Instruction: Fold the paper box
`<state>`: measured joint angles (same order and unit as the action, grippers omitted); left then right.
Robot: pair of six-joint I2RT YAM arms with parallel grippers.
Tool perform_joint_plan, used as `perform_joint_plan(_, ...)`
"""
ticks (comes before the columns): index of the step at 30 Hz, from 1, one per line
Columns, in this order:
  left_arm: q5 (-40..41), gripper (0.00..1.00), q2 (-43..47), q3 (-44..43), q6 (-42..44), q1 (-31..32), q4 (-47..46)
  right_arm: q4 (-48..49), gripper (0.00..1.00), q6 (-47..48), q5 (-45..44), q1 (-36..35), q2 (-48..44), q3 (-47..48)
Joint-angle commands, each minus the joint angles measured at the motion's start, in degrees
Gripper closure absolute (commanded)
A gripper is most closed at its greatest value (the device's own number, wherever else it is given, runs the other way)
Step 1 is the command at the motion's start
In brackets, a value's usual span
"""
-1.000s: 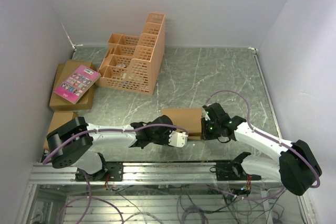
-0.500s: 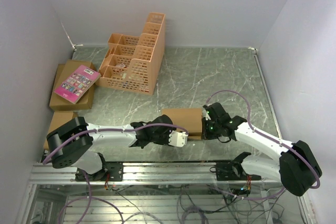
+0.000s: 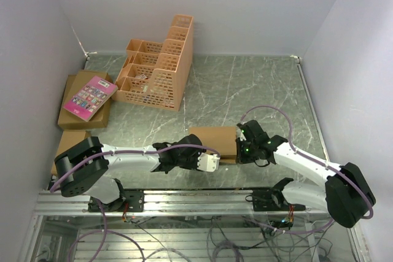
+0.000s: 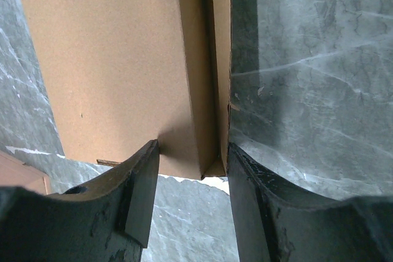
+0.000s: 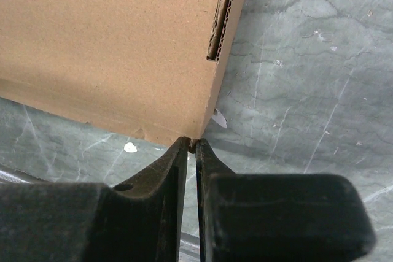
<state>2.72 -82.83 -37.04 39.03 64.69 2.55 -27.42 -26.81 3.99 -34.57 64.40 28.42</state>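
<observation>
The paper box (image 3: 215,138) is a flat brown cardboard shape lying on the marble table near its front edge, between my two arms. My left gripper (image 3: 212,162) is at its near left side. In the left wrist view the box (image 4: 110,59) fills the upper left, and the left gripper (image 4: 193,170) stands open, its fingers on either side of the box's raised side wall. My right gripper (image 3: 241,146) is at the box's right end. In the right wrist view that gripper (image 5: 192,145) is shut on the thin bottom corner edge of the box (image 5: 110,41).
An orange lattice crate (image 3: 156,72) stands at the back left. A pink book (image 3: 90,96) lies on brown cartons (image 3: 80,119) at the left edge, with another carton (image 3: 69,142) nearer. A metal rail (image 3: 196,200) runs along the front.
The right gripper's jaws have drawn closer together on the box's corner. Neither arm nor the box has visibly shifted.
</observation>
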Motion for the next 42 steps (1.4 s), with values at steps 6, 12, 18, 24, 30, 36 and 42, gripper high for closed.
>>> perform_joint_plan(6,-4.8,0.44,-0.6,-1.0,-1.3,0.0,1.3,1.2,0.82,-0.1,2.5,0.6,-2.4,0.9)
perform_joint_plan(12,-4.8,0.44,-0.6,-1.0,-1.4,0.0,1.4,0.5,0.77,-0.1,2.8,1.7,-3.7,1.5)
perform_joint_plan(18,-4.9,0.44,-0.6,-1.1,-1.5,0.0,1.5,1.5,0.76,0.8,3.0,1.8,-4.4,2.4)
perform_joint_plan(24,-5.0,0.44,-0.7,-1.2,-1.5,0.0,1.6,-0.9,0.74,1.3,4.8,2.9,-5.5,4.7)
perform_joint_plan(30,-4.9,0.44,-0.7,-1.2,-1.5,-0.1,1.8,-6.2,0.67,0.9,6.4,6.0,-5.4,6.0)
perform_joint_plan(36,-5.1,0.44,-0.8,-1.4,-1.6,-0.1,1.9,-6.5,0.65,2.9,8.5,8.8,-6.6,7.1)
perform_joint_plan(42,-5.3,0.44,-0.5,-1.6,-2.3,-0.4,1.8,-2.0,0.32,19.4,22.1,13.4,-4.4,20.8)
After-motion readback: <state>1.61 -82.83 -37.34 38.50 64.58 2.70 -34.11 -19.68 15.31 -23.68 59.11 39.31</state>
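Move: The right fingers are nearly shut at the paper box's near right corner, which lies about 1 cm to their left at fingertip height; the box's middle is some 8 cm left and 4 cm ahead. The left gripper stands about 13 cm left of the right hand and level with it, straddling the near left corner. From the left hand, the box's middle is roughly 7 cm right, 4 cm ahead and slightly below. The right hand comes free of the box's near right corner and rises about 6 cm, with some 3 cm forward, slowly at first and faster towards the end, its fingers parting from nearly shut to about half open and its left side tilting up slightly. Meanwhile the left hand stays put at the near left corner, keeping one finger inside against the lid side and the other outside the front wall without changing its opening. ##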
